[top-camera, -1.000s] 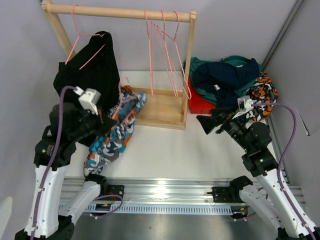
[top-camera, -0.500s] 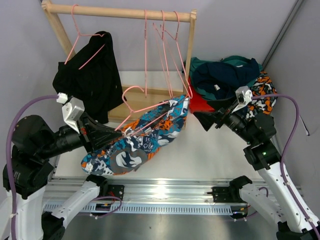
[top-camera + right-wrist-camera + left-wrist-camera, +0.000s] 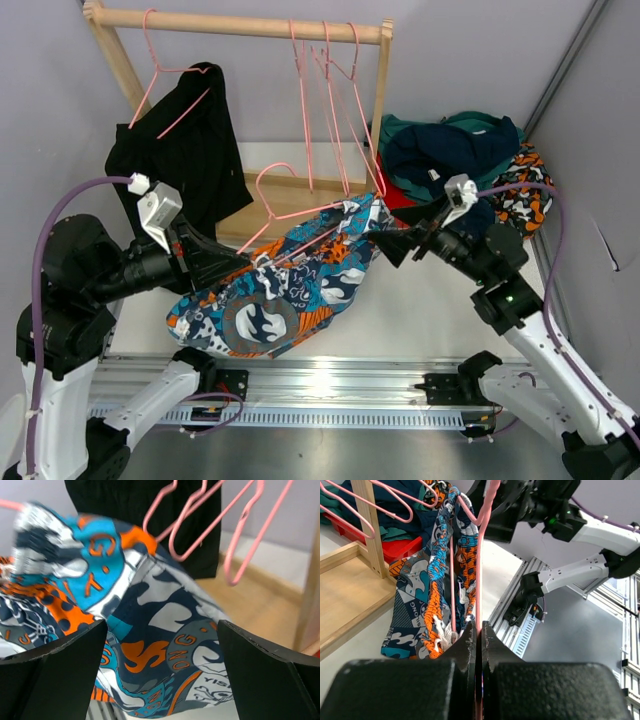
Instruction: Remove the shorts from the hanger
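Note:
The blue-orange-white patterned shorts [image 3: 290, 290] hang on a pink hanger [image 3: 285, 207], held out level in front of the rack. My left gripper [image 3: 243, 262] is shut on the hanger's wire [image 3: 480, 555], with the shorts [image 3: 427, 590] draped just beyond its tips [image 3: 479, 627]. My right gripper [image 3: 385, 245] is open at the right end of the shorts. In the right wrist view the patterned cloth [image 3: 165, 595] fills the gap between its spread fingers [image 3: 161, 625]; I cannot tell whether they touch it. Black shorts [image 3: 185, 140] hang on another hanger on the rack.
The wooden rack [image 3: 240, 22] carries several empty pink hangers [image 3: 330, 100] close behind the held shorts. A red bin [image 3: 398, 205] at the back right holds a pile of navy [image 3: 450, 150], teal [image 3: 400, 128] and black-orange-white shorts [image 3: 520, 190]. The rack's wooden base [image 3: 240, 215] lies below.
The left arm has swung the hanger and patterned shorts from beside the rack's left side out to the right and raised them. The right gripper has moved left to the shorts' end.

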You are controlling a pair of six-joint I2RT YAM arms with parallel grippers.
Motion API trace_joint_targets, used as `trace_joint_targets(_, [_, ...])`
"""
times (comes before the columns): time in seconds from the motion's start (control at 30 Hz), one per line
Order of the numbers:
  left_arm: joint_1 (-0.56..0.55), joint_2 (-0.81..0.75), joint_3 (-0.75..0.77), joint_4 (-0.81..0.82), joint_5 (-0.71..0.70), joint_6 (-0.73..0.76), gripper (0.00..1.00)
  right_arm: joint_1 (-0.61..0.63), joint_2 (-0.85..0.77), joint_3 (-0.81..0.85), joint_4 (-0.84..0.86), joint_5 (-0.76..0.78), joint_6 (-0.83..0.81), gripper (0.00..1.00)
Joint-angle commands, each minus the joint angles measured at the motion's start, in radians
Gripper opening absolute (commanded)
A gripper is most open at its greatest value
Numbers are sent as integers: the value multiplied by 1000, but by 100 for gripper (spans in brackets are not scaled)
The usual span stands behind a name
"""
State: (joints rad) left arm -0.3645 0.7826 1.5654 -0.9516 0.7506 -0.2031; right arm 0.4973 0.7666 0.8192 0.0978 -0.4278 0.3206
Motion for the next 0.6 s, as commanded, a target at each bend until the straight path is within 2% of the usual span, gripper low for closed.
trace_joint_targets(0.0, [-5, -3, 33, 53, 9, -19, 0, 64, 51, -31, 120, 38, 11, 99])
trace_joint_targets(0.07, [-4, -3, 38, 48, 3, -18, 0, 86, 72, -34, 128, 69, -5, 99])
trace_joint_targets(0.13, [-5, -5, 35, 45, -2, -15, 0, 96, 92, -34, 126, 89, -29, 95])
trace_joint_targets(0.17, [-5, -8, 33, 43, -3, -15, 0, 95, 95, -38, 128, 102, -38, 74])
trace_joint_targets(0.23, [-5, -13, 28, 40, -8, -12, 0, 95, 94, -38, 125, 127, -75, 41])
trace_joint_targets(0.27, [-5, -14, 25, 39, -16, -10, 0, 95, 91, -32, 114, 138, -84, 6])
trace_joint_targets(0.3, [-5, -17, 22, 39, -17, -10, 0, 90, 88, -20, 103, 164, -92, 0])
trace_joint_targets(0.5, [-14, -25, 5, 25, -37, 1, 0, 15, 50, 58, 1, 221, -167, 0])
trace_joint_targets(0.57, [-20, -28, -14, 19, -40, 7, 0, -61, 28, 87, -29, 233, -173, 0])
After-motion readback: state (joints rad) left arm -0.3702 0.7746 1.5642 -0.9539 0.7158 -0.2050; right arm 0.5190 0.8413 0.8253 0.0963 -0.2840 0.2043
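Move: The right hand, wide open, has the waistband end of the patterned shorts just in front of its jaws: about 3 cm left, 2 cm ahead and 4 cm below. The hanger inside the shorts has its middle some 12 cm to its left, about 2 cm nearer the base and level in height; the empty hangers' lower ends are roughly 14 cm ahead and 5 cm left, about as high. From the left hand, that waistband end is around 19 cm right, 12 cm ahead and 8 cm lower. The right hand dips about 4 cm and slides some 3 cm left and a little forward into the waistband end of the shorts, its wide-open fingers snapping shut there to pinch the cloth. It then turns back, drawing the pinched end about 3 cm to the right, with some 2 cm forward and 2 cm up and a slight clockwise turn, while the left hand stays in place and keeps its closed grip on the hanger. ##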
